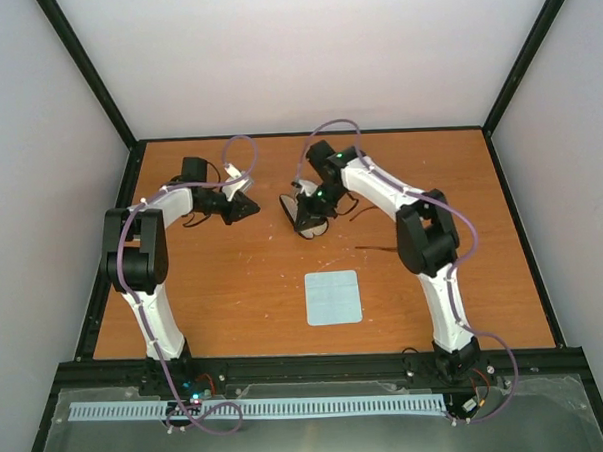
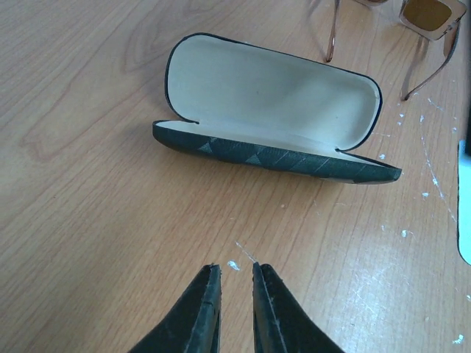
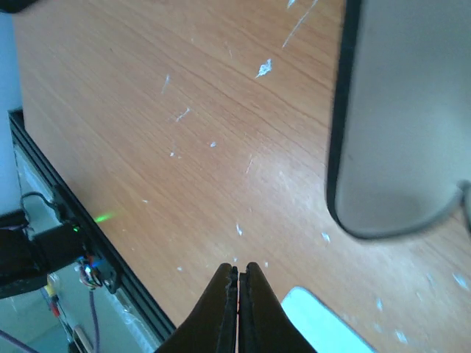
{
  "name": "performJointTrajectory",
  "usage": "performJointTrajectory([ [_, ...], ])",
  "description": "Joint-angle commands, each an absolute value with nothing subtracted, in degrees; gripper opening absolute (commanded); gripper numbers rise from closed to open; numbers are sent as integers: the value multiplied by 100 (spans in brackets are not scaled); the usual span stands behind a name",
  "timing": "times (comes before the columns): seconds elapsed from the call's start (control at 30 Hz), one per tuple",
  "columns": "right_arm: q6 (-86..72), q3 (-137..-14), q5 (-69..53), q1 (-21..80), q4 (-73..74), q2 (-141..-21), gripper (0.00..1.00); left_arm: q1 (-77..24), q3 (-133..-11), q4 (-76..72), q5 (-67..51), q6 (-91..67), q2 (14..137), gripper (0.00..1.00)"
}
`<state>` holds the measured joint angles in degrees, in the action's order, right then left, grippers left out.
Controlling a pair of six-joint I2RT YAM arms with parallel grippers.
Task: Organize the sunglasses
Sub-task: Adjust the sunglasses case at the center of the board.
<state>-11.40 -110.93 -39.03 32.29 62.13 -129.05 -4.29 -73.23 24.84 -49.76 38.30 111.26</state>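
Observation:
The sunglasses [image 2: 428, 16], with brown-tinted lenses and thin temple arms, lie at the top right of the left wrist view, just beyond the black glasses case [image 2: 272, 110]. The case lies open with its light lining up. My left gripper [image 2: 235, 268] hangs over bare wood short of the case, its jaws a narrow gap apart and empty. In the top view it [image 1: 244, 206] is left of the case [image 1: 303, 214]. My right gripper [image 3: 241, 266] is shut and empty above the table beside the case lid [image 3: 397, 110]. In the top view it [image 1: 308, 224] is over the case.
A pale blue square cloth [image 1: 333, 297] lies flat nearer the arm bases; its corner shows in the right wrist view [image 3: 324, 327]. The table's black front rail [image 3: 66, 213] runs along the left of that view. The wooden table [image 1: 234, 289] has white scuff marks.

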Motion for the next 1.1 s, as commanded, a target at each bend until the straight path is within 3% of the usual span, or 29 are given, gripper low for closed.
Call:
performJointTrajectory([
  [0.0, -1460, -10672, -3634, 2629, 6129, -11622, 3, -435, -7356, 2426, -4949, 3904, 10933, 16],
  [0.23, -1913, -10484, -1870, 1889, 5972, -11981, 3, -431, -7429, 2415, -4913, 3826, 10902, 16],
  [0.6, -1985, -11887, -2146, 1895, 5982, -13691, 3, -431, -7130, 2315, -4842, 3770, 10723, 16],
  [1.07, -2017, -11130, -2639, 2496, 5733, -13508, 3, -431, -7099, 2243, -4963, 3745, 10780, 16],
])
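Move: The open sunglasses case has its middle about 8 cm ahead of the right hand, 2 cm to its right and some 6 cm below. The blue cloth lies about 13 cm back and 6 cm to the right; the sunglasses roughly 4 cm ahead and 20 cm to the right. From the left hand the case is level and about 13 cm to the right, some 6 cm down. The shut right hand arcs up, right and forward some 15 cm, sinks, then eases back-left towards the case's right side. ##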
